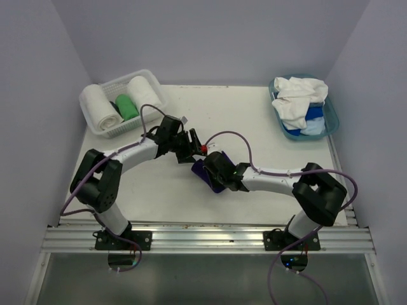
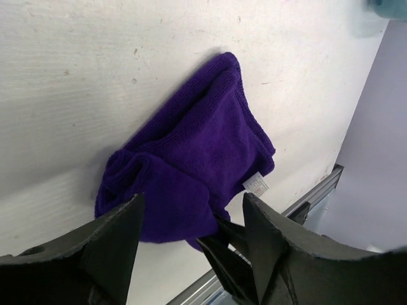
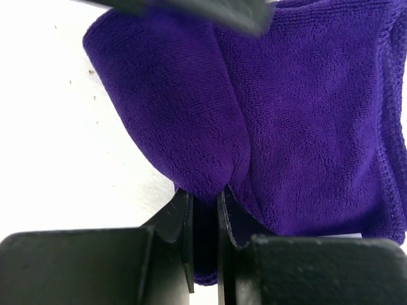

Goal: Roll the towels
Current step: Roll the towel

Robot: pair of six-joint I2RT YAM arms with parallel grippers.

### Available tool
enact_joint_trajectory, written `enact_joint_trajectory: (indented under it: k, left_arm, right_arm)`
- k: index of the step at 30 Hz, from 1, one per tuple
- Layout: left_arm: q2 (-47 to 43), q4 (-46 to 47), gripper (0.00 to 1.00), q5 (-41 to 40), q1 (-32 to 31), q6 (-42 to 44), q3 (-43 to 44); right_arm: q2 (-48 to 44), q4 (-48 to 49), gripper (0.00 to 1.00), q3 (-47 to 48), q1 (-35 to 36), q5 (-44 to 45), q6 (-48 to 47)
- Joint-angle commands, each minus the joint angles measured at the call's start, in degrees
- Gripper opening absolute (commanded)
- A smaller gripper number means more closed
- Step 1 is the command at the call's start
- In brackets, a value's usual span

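Note:
A deep purple towel [image 1: 205,174] [image 2: 191,159] [image 3: 292,121] lies crumpled mid-table between both arms. My right gripper [image 1: 215,168] [image 3: 205,202] is shut on a fold at its near edge. My left gripper [image 1: 191,146] [image 2: 194,219] hovers over the towel with its jaws open and nothing between them. The right gripper's fingers [image 2: 224,253] show just under it, pinching the cloth. Two rolled white towels [image 1: 102,108] and a rolled green one [image 1: 127,107] lie in the basket. Loose white towels [image 1: 299,98] and blue ones [image 1: 311,118] fill the tub.
The white lattice basket [image 1: 117,132] stands at the back left and the teal tub [image 1: 333,118] at the back right. A metal rail [image 1: 210,238] runs along the table's near edge. Pale walls close in the table on three sides.

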Motion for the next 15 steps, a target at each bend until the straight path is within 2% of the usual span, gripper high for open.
enact_joint_trajectory:
  k: [1, 5, 12, 15]
  left_arm:
    - [-7.55, -5.61, 0.7, -2.89, 2.45, 2.66, -0.46]
    - [-12.49, -7.71, 0.8, -4.38, 4.21, 3.45, -1.87]
    - [-14.26, -4.39, 0.83, -1.58, 4.39, 2.67, -6.26]
    - [-13.2, -2.98, 0.86, -0.52, 3.42, 2.4, -6.97]
  right_arm:
    - [0.29, 0.76, 0.0, -3.21, -2.83, -7.97, 2.62]
    - [-1.73, 5.42, 0.0, -5.67, -7.05, -19.99, 5.17]
    - [-4.28, 14.73, 0.0, -10.33, -14.61, -36.53, 11.58]
    - [-4.46, 17.1, 0.0, -11.65, -16.11, -40.15, 14.04]
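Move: The towel's rolled edge runs slantwise below the open left hand. Its middle is about 3 cm to that hand's right, 5 cm back and 4 cm down, while the flat part lies some 12 cm right, 3 cm back and 6 cm down. The right hand already pinches the roll near its closer end, the roll's middle being about 3 cm left, 2 cm ahead and 1 cm down. From this hand the flat part lies 6 cm right, 4 cm ahead and 2 cm down. Keeping its pinch on the roll almost on the spot, the right hand turns about 30 degrees, its left side rising and the fingers swinging from pointing mostly forward and down to mostly left and down, so that the held edge is turned over towards the flat part. Meanwhile the left hand, already clear above, draws away from the roll about 5 cm to its left, opening wider as it rises some 5 cm, then sinks back about 2 cm and eases slightly back. ##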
